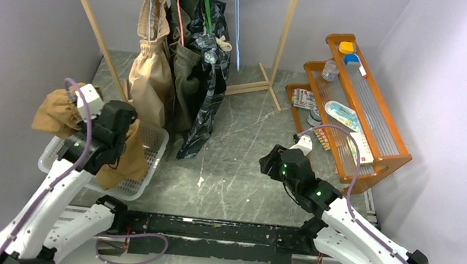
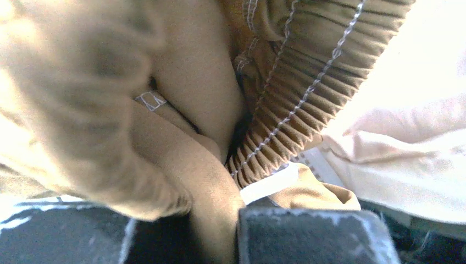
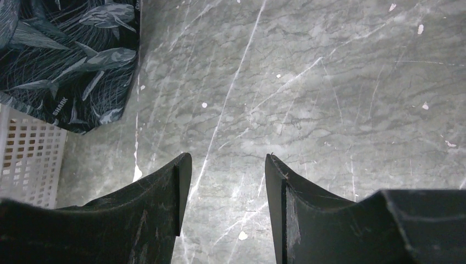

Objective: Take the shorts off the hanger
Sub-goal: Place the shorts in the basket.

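Three shorts hang from hangers on the wooden rack: light beige shorts (image 1: 149, 77), olive green shorts (image 1: 184, 84) and dark patterned shorts (image 1: 209, 97) (image 3: 66, 55). An empty blue hanger (image 1: 236, 21) hangs to their right. My left gripper (image 1: 116, 134) (image 2: 217, 236) is shut on the tan brown shorts (image 1: 59, 114) (image 2: 192, 110), which drape over it above the white basket (image 1: 154, 143). Its gathered elastic waist (image 2: 297, 110) fills the left wrist view. My right gripper (image 1: 273, 162) (image 3: 228, 165) stands open over the bare marble table, with nothing between its fingers.
The white basket (image 3: 27, 159) sits at the left, just under the hanging shorts. An orange tiered shelf (image 1: 376, 121) with small items stands at the right. The rack's wooden legs (image 1: 265, 86) rest at the back of the table. Walls close in on both sides.
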### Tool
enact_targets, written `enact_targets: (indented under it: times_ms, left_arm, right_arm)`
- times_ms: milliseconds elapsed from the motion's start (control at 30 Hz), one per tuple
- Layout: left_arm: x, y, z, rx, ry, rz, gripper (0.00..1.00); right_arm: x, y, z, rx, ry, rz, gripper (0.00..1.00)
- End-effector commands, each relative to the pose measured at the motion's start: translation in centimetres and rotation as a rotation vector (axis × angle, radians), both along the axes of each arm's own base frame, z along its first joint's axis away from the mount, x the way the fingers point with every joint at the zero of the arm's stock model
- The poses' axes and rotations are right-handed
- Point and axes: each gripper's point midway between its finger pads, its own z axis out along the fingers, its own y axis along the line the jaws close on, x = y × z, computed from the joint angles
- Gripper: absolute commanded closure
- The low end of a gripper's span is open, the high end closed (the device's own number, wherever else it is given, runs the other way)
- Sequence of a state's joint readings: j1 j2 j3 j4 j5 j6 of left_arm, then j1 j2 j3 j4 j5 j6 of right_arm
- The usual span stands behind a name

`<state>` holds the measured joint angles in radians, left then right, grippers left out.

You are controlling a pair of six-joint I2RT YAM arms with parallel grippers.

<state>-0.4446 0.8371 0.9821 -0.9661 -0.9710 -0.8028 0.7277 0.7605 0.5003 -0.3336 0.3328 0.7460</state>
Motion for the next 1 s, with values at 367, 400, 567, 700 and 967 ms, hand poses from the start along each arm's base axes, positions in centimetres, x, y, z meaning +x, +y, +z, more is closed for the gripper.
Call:
enact_targets:
  times_ms: [367,400,567,700,967]
  left_arm:
    - [3.3,1.9,-6.6,-0.248,0.056,-0.043,0.93]
    - [3.2,2.1,-7.3,-0.261,0.063,-0.036,0.93]
    - [2.8,4.2,-8.1,-0.322,0.061,0.067,0.93]
    - [1.8,6.0,-7.8,-0.349,0.022,0.146,0.93]
    - [-0.2,7.5,-9.3,-0.382,-0.048,0.273,0.92]
  right_arm:
    - [-0.3,0.1,0.7,0.031,0.005,0.000,0.45]
    - [-0.3,0.1,0.7,0.028,0.007,-0.001,0.45]
    - [-0.3,0.1,0.6,0.018,0.012,0.004,0.44]
    - [-0.2,0.5,0.9,0.033,0.013,0.011,0.44]
    - [-0.2,0.8,0.9,0.036,0.016,0.022,0.44]
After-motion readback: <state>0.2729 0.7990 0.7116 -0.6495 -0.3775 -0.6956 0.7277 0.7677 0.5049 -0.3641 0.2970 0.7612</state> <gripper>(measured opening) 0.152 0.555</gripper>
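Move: Below the left hand, which already holds the brown shorts, the white basket's middle lies about 5 cm ahead, 2 cm left and 20 cm down. The hanging beige shorts are some 20 cm ahead and 12 cm right of that hand, at nearly its height; the olive pair hangs 8 cm farther right. From the idle right hand the basket is about 50 cm left, 6 cm ahead and 9 cm lower. Lowering the bunched brown shorts into the basket, the left hand first swings left with a slight reach forward, sinks about 9 cm, then drifts on left and back at low height, ending some 7 cm left of its start. Its left side dips about 20 degrees as it turns counter-clockwise; the fingers keep their pinch. ##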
